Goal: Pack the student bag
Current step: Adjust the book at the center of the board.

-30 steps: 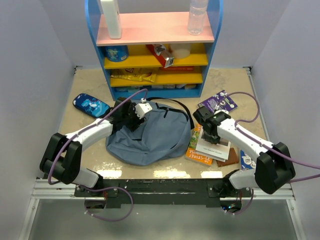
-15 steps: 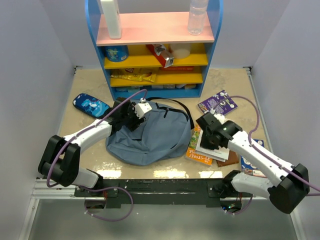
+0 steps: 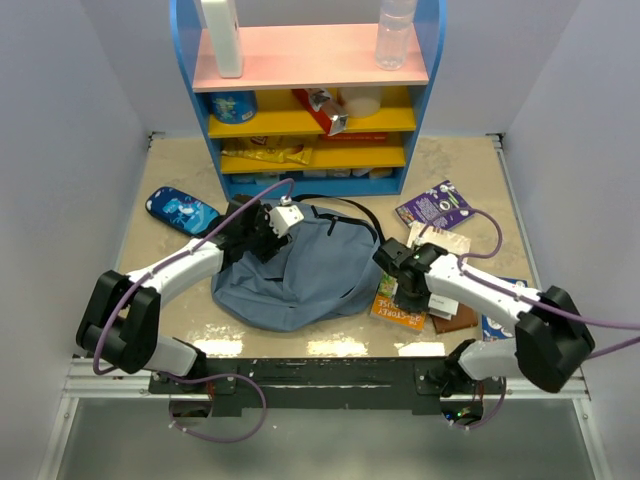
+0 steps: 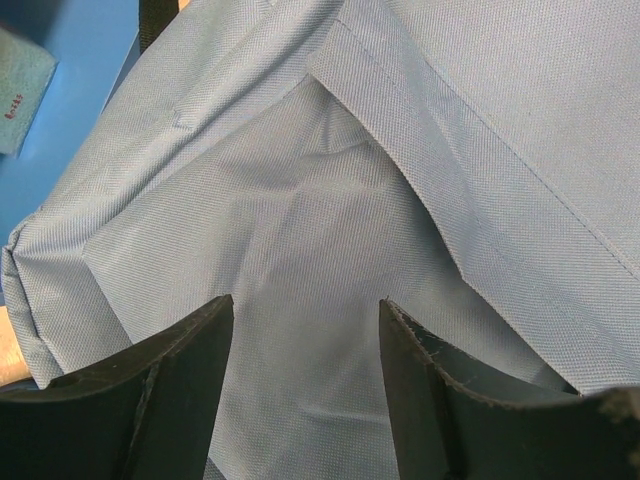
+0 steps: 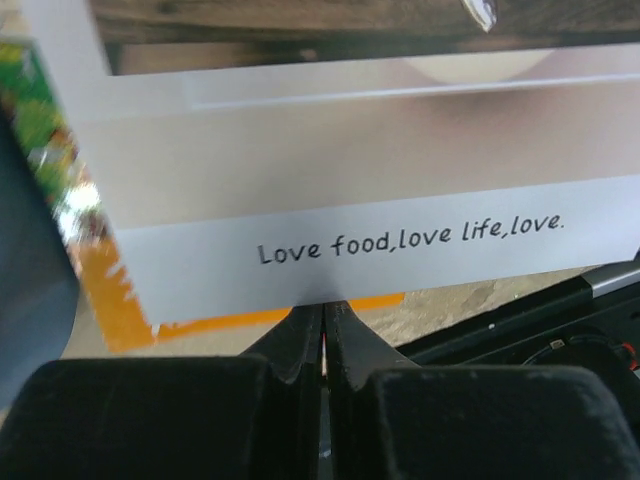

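The slate-blue student bag [image 3: 300,268] lies slumped in the middle of the table. My left gripper [image 3: 262,233] sits at its upper left corner. In the left wrist view this gripper [image 4: 305,300] is open, its two fingers apart over the bag's fabric [image 4: 330,220]. My right gripper [image 3: 399,286] is just right of the bag. It [image 5: 323,305] is shut on the near edge of a white booklet [image 5: 350,245] printed "Love food, love life, love." The booklet [image 3: 450,244] rests over an orange book [image 3: 392,311].
A blue shelf unit [image 3: 310,110] with snacks and bottles stands at the back. A small bright-blue pouch [image 3: 182,211] lies left of the bag. A purple packet [image 3: 436,205] lies at the right, and more flat items [image 3: 492,322] sit near the front right.
The right gripper has closed on the white booklet and shifted left toward the bag, the right arm swinging round with it. The left arm and bag have stayed put.
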You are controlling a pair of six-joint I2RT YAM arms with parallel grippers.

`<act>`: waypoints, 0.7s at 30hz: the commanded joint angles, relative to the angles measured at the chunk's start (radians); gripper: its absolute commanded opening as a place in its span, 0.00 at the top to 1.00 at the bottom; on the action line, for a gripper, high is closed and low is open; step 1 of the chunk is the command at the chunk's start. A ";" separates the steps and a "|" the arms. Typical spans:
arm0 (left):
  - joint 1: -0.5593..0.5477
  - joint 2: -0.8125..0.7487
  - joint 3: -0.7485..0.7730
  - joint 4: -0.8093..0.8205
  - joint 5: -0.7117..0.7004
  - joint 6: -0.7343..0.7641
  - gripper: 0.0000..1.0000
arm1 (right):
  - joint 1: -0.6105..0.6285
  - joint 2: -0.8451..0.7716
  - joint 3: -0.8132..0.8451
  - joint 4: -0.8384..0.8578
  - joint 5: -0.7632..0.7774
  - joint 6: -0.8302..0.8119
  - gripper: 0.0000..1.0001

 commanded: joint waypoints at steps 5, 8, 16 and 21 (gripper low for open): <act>0.039 -0.051 0.003 0.017 0.018 0.022 0.35 | -0.203 0.153 0.066 0.129 0.214 -0.019 0.93; 0.059 -0.051 0.001 0.016 0.032 0.025 0.35 | -0.275 0.220 0.156 0.152 0.250 -0.108 0.92; 0.075 -0.056 -0.004 0.006 0.057 0.025 0.34 | -0.324 0.306 0.305 0.137 0.266 -0.238 0.86; 0.075 -0.060 0.001 -0.006 0.078 0.028 0.34 | -0.324 0.101 0.181 0.071 0.146 -0.186 0.55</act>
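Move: The white cookbook is the right hand's target: its middle is about 10 cm ahead, 6 cm to the right and 3 cm below, with its near edge just by the shut fingertips. The orange treehouse book, partly underneath, centres 3 cm ahead and 1 cm left; the brown wallet is roughly 4 cm back, 12 cm right. The purple book lies some 24 cm ahead, 7 cm right. From the left hand the cookbook is around 41 cm right and 7 cm back. With its nearly shut fingertips at the cookbook's near edge, the right hand dips about 2 cm while swinging right, then pushes the cookbook forward towards the purple book, some 13 cm forward and 5 cm right overall, turning about 10 degrees clockwise. Near the end it rises, eases back a centimetre and starts opening its fingers. The open left hand shifts about 2 cm left over the bag. ##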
